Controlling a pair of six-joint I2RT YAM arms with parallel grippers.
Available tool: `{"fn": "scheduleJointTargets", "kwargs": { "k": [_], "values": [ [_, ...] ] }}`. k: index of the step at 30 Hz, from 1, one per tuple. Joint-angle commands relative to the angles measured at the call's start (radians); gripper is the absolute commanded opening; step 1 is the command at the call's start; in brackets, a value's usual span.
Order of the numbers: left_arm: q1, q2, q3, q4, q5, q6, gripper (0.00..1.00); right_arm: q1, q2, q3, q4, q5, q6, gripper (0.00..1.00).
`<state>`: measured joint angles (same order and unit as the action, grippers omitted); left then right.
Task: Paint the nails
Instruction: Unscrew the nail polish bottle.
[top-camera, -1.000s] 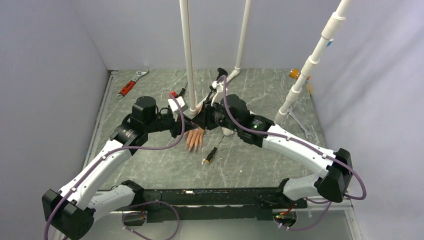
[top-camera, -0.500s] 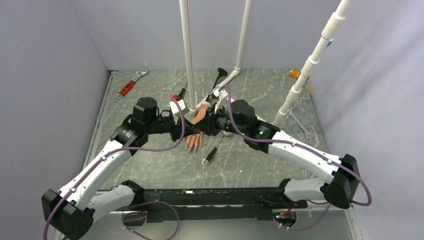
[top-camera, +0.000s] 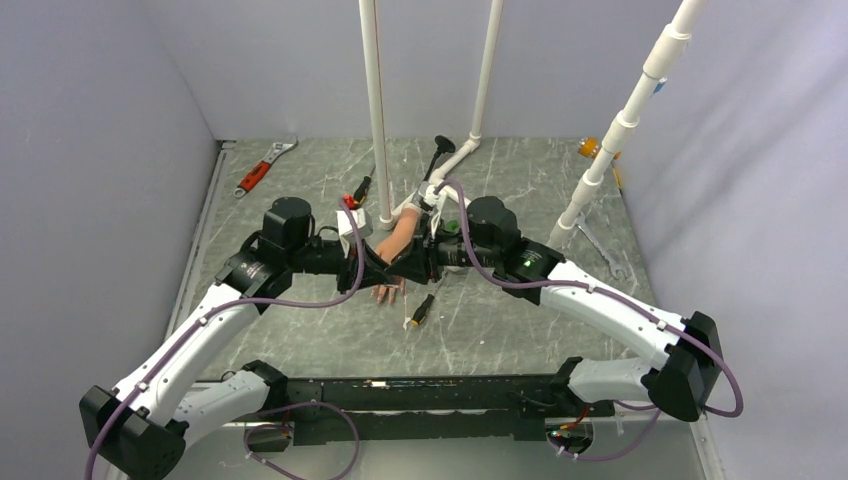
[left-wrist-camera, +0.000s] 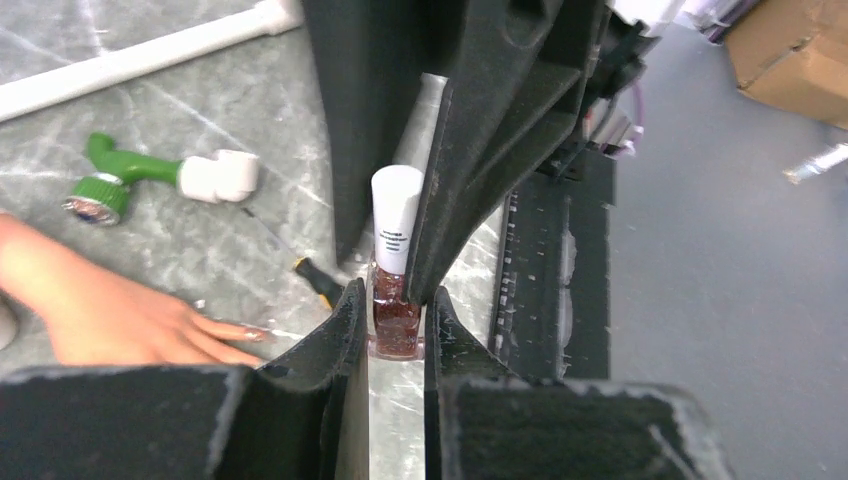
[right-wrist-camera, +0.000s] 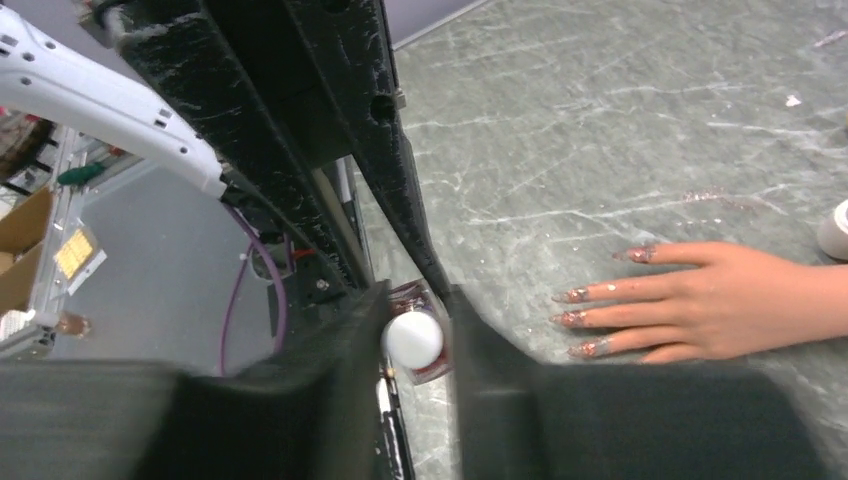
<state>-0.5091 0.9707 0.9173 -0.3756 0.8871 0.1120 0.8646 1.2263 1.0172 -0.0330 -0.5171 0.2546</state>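
Observation:
A peach mannequin hand (top-camera: 394, 240) lies flat mid-table. Its nails (right-wrist-camera: 577, 296) carry glittery reddish polish in the right wrist view. My left gripper (left-wrist-camera: 397, 322) is shut on a small bottle of red glitter polish (left-wrist-camera: 397, 308), held upright well above the table beside the fingers. My right gripper (right-wrist-camera: 415, 335) comes in from the opposite side, its jaws partly open around the bottle's white cap (right-wrist-camera: 414, 340). From above, both grippers (top-camera: 403, 264) meet over the fingers and hide the bottle.
A small black-and-yellow screwdriver (top-camera: 421, 311) lies just in front of the hand. A green-and-white fitting (left-wrist-camera: 150, 183) sits behind it. White pipe posts (top-camera: 375, 110) stand at the back, a red-handled wrench (top-camera: 260, 173) far left, another wrench (top-camera: 602, 252) right.
Both grippers have come forward together from over the hand's back to over its fingers. The right jaws have opened a little around the cap.

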Motion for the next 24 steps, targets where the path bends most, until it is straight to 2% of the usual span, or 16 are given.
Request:
{"fn": "scheduleJointTargets", "kwargs": {
  "k": [1,2,5,9,17,21,24],
  "values": [
    [-0.003,-0.013,0.027,0.171,0.039,0.023,0.00,0.036,-0.014,0.015,-0.021,-0.149,-0.020,0.45],
    [-0.003,-0.013,0.028,0.170,0.036,0.022,0.00,0.036,-0.017,0.021,-0.038,-0.133,-0.026,0.53],
    [-0.003,-0.013,0.026,0.169,0.023,0.021,0.00,0.034,-0.020,0.041,-0.085,-0.080,-0.043,0.68],
    [-0.003,-0.012,0.027,0.167,0.003,0.019,0.00,0.035,-0.040,0.030,-0.082,-0.033,-0.022,0.79],
    [-0.001,-0.013,0.018,0.179,-0.079,0.002,0.00,0.034,-0.119,-0.027,-0.020,0.023,0.032,0.83],
    [-0.001,-0.010,0.020,0.176,-0.172,-0.014,0.00,0.035,-0.130,-0.026,-0.033,0.054,0.051,0.84],
    [-0.001,-0.014,0.017,0.178,-0.211,-0.017,0.00,0.035,-0.129,-0.006,-0.057,0.156,0.091,0.84]
  ]
}}
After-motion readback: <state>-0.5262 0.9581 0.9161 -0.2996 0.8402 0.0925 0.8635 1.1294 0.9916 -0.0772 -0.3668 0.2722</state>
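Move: The nail polish bottle is already upright in the left fingers, its body at the left hand point and its white cap about 3 cm above. The right fingers are already shut around it, its middle about 1 cm below the right hand point. About 23 cm below the left hand, the yellow-black screwdriver lies some 6 cm ahead and 6 cm right, and the model hand's middle about 17 cm straight ahead. The right fingers let go of the cap, spreading from nearly shut to wide open, then the hand backs off about 2 cm to the right, rising and edging forward about 1 cm each while turning some 10 degrees clockwise. The left hand keeps its pinch on the bottle, easing back about 1 cm, then rising about 1 cm and returning forward 2 cm. ##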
